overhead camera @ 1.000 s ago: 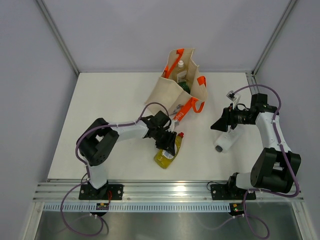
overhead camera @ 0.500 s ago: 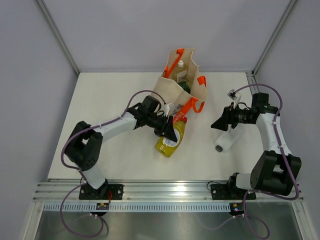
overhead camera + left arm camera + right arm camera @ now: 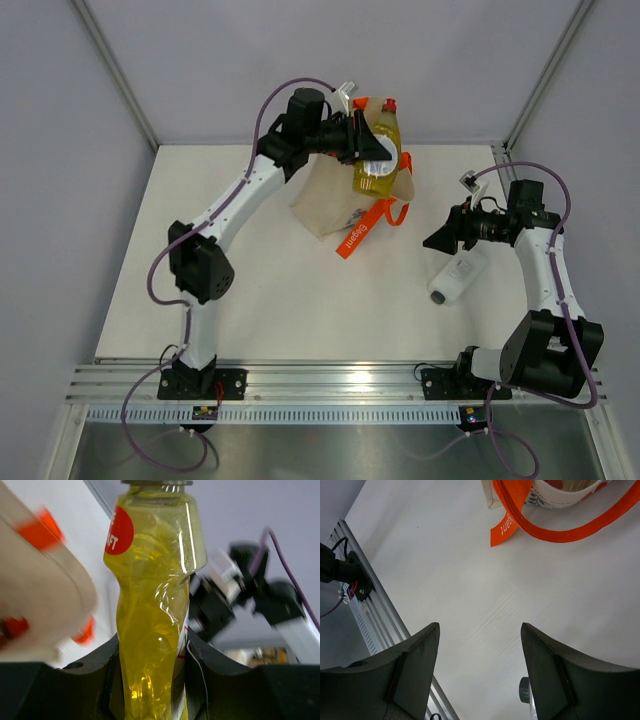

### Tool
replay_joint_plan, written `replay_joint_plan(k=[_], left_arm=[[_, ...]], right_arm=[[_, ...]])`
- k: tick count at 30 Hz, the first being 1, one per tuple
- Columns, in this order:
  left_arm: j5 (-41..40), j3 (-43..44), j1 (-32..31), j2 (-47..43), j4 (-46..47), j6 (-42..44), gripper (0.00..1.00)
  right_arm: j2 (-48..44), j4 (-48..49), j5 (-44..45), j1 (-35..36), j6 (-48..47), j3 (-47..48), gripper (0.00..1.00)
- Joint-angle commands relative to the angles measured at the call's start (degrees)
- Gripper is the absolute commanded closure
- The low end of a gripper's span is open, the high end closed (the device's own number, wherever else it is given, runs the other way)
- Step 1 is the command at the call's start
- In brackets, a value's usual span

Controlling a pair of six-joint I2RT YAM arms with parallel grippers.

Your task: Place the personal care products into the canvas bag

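Note:
My left gripper (image 3: 368,150) is shut on a yellow bottle (image 3: 382,128) with a red cap and holds it in the air over the mouth of the beige canvas bag (image 3: 325,200). In the left wrist view the yellow bottle (image 3: 155,595) fills the gap between the fingers (image 3: 220,675), with the bag (image 3: 40,590) blurred at the left. The bag's inside is hidden by the arm and bottle. A white bottle with a dark cap (image 3: 456,279) lies on the table at the right. My right gripper (image 3: 438,243) hovers open just above and left of it, holding nothing.
An orange strap (image 3: 358,232) trails from the bag onto the table, and the orange strap (image 3: 555,530) also shows in the right wrist view. The white bottle's dark cap (image 3: 524,690) peeks in beside the right finger. An aluminium rail (image 3: 340,382) runs along the near table edge.
The left arm has lifted the yellow bottle off the table and swung it up and back over the bag. The right arm has barely moved.

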Motion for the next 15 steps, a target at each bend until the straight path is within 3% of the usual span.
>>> replay_joint_plan(k=[1,2,6,9,12,13,15], left_arm=[[-12.4,16.0,2.4,8.4,-4.4,-3.2,1.0],[-14.9,19.0,2.8,10.7,-4.2,-3.5,1.0],[-26.1,16.2,3.9,10.6,5.2,-6.7,1.0],[-32.2,16.8,3.8,10.9,6.5,-5.5,0.99],[-33.5,16.9,3.6,10.8,3.3,-1.7,0.84],[-33.5,16.4,3.5,10.4,2.3,-0.7,0.72],[-33.4,14.9,3.4,9.6,1.0,1.4,0.59]], right_arm=[[-2.5,2.3,-1.6,-0.1,1.6,1.4,0.27],[-2.9,2.8,-1.8,-0.1,2.0,0.5,0.27],[-4.6,5.2,-2.8,-0.1,4.6,-2.2,0.27],[-5.7,5.9,-2.5,-0.1,4.4,-3.4,0.27],[-6.1,5.2,-1.5,-0.1,3.5,-3.1,0.26],[-6.1,5.2,-1.5,-0.1,3.4,-3.1,0.26],[-5.8,5.4,-1.4,-0.1,3.4,-2.9,0.25]])
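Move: The bag's mouth, where the yellow bottle in the left hand is being taken, has its middle about 10 cm ahead of that hand, level sideways and some 12 cm below. The clear bottle inside stands roughly 16 cm ahead and 22 cm down, the green one 12 cm ahead, 1 cm right and equally low. The front handle hangs about 2 cm back, 8 cm right, 20 cm below. From the right hand the mouth is some 22 cm ahead, 15 cm left and 2 cm higher. The yellow bottle, still gripped upright by the left hand, is carried about 15 cm forward over the bag's mouth, fast at first and then easing off. It also sinks some 6 cm and drifts slightly left, while the wrist swings about 30 degrees counter-clockwise and the fingers keep their hold. ##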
